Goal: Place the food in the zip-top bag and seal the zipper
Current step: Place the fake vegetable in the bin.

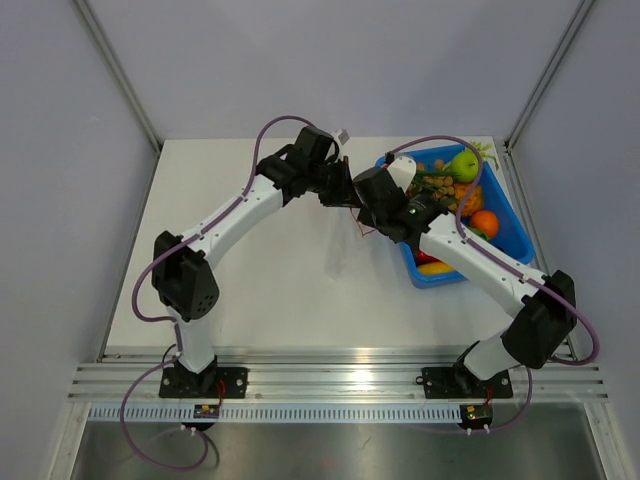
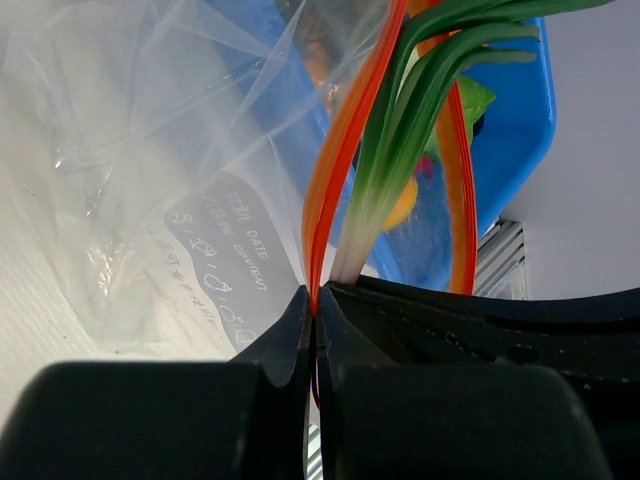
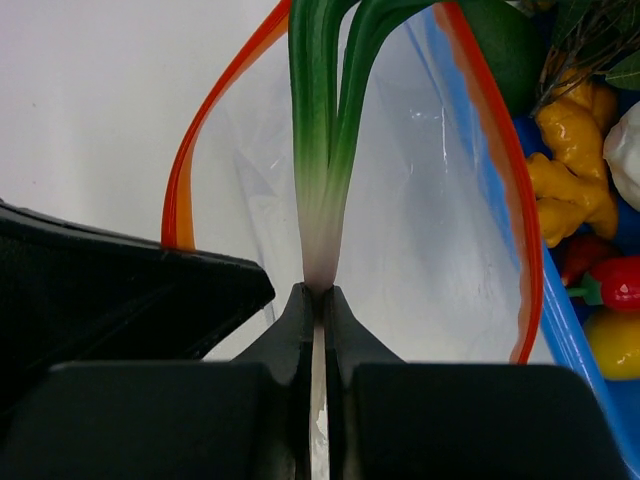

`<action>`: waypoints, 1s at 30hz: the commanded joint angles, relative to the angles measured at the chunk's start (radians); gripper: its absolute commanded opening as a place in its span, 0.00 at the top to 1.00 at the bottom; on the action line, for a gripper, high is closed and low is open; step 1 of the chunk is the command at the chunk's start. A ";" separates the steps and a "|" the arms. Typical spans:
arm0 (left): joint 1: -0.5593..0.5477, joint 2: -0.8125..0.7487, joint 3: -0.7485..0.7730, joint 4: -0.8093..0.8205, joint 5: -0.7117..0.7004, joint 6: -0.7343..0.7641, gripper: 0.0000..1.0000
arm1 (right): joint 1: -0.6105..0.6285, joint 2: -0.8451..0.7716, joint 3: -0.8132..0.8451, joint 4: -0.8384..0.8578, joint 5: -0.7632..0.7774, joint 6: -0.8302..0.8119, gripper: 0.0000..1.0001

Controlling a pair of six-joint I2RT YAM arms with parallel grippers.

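In the left wrist view my left gripper [image 2: 316, 295] is shut on the orange-red zipper [image 2: 340, 150] of the clear zip-top bag [image 2: 150, 150]. The bag's mouth gapes open. Green onions [image 3: 318, 150] point into that mouth, and my right gripper [image 3: 318, 292] is shut on their white end. The onions [image 2: 410, 110] pass between the two zipper strips. From above, both grippers meet just left of the blue bin: the left [image 1: 345, 190], the right [image 1: 362, 205]. More food lies in the bin: a green apple [image 1: 462, 165], an orange [image 1: 484, 222], brown balls [image 1: 438, 185].
The blue bin [image 1: 505, 215] stands at the right of the white table, right beside the bag. A yellow knobbly piece [image 3: 570, 170] and a red pepper [image 3: 620, 285] lie in it. My left gripper's black body [image 3: 100, 290] shows at the left of the right wrist view.
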 commanded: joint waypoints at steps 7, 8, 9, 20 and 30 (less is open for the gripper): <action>0.006 0.008 0.046 0.053 0.051 -0.015 1.00 | 0.009 -0.073 0.001 -0.023 -0.064 -0.100 0.49; 0.006 0.007 0.046 0.055 0.049 -0.014 1.00 | 0.009 -0.081 0.001 -0.018 -0.064 -0.112 0.48; 0.006 0.008 0.045 0.055 0.051 -0.014 1.00 | 0.009 -0.091 0.005 -0.015 -0.064 -0.118 0.45; 0.009 -0.022 0.017 0.060 0.040 -0.006 1.00 | -0.066 -0.225 0.013 -0.081 -0.010 -0.137 0.45; 0.008 -0.032 -0.011 0.078 0.042 -0.009 1.00 | -0.485 -0.285 -0.232 -0.031 -0.442 -0.034 0.32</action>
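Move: The scallion, gripped in the right fingers with its white end pointing down into the bag, is bound for the bag's open mouth, centred about 3 cm ahead of the right hand and a centimetre lower. The blue bin's middle lies some 20 cm to the right, 3 cm ahead and 15 cm below, and its yellow pepper about 16 cm right, 8 cm back and 15 cm below. From the left hand, the mouth is about 3 cm ahead and 4 cm right. The scallion is let go at the bag's mouth: the right fingers open to just over half as the hand dips and eases back a little, then it rises about 6 cm clear. From there it swings right some 13 cm out over the bin, turning slightly clockwise and sinking again near the end. The left hand stays put, still pinching the zipper rim. ##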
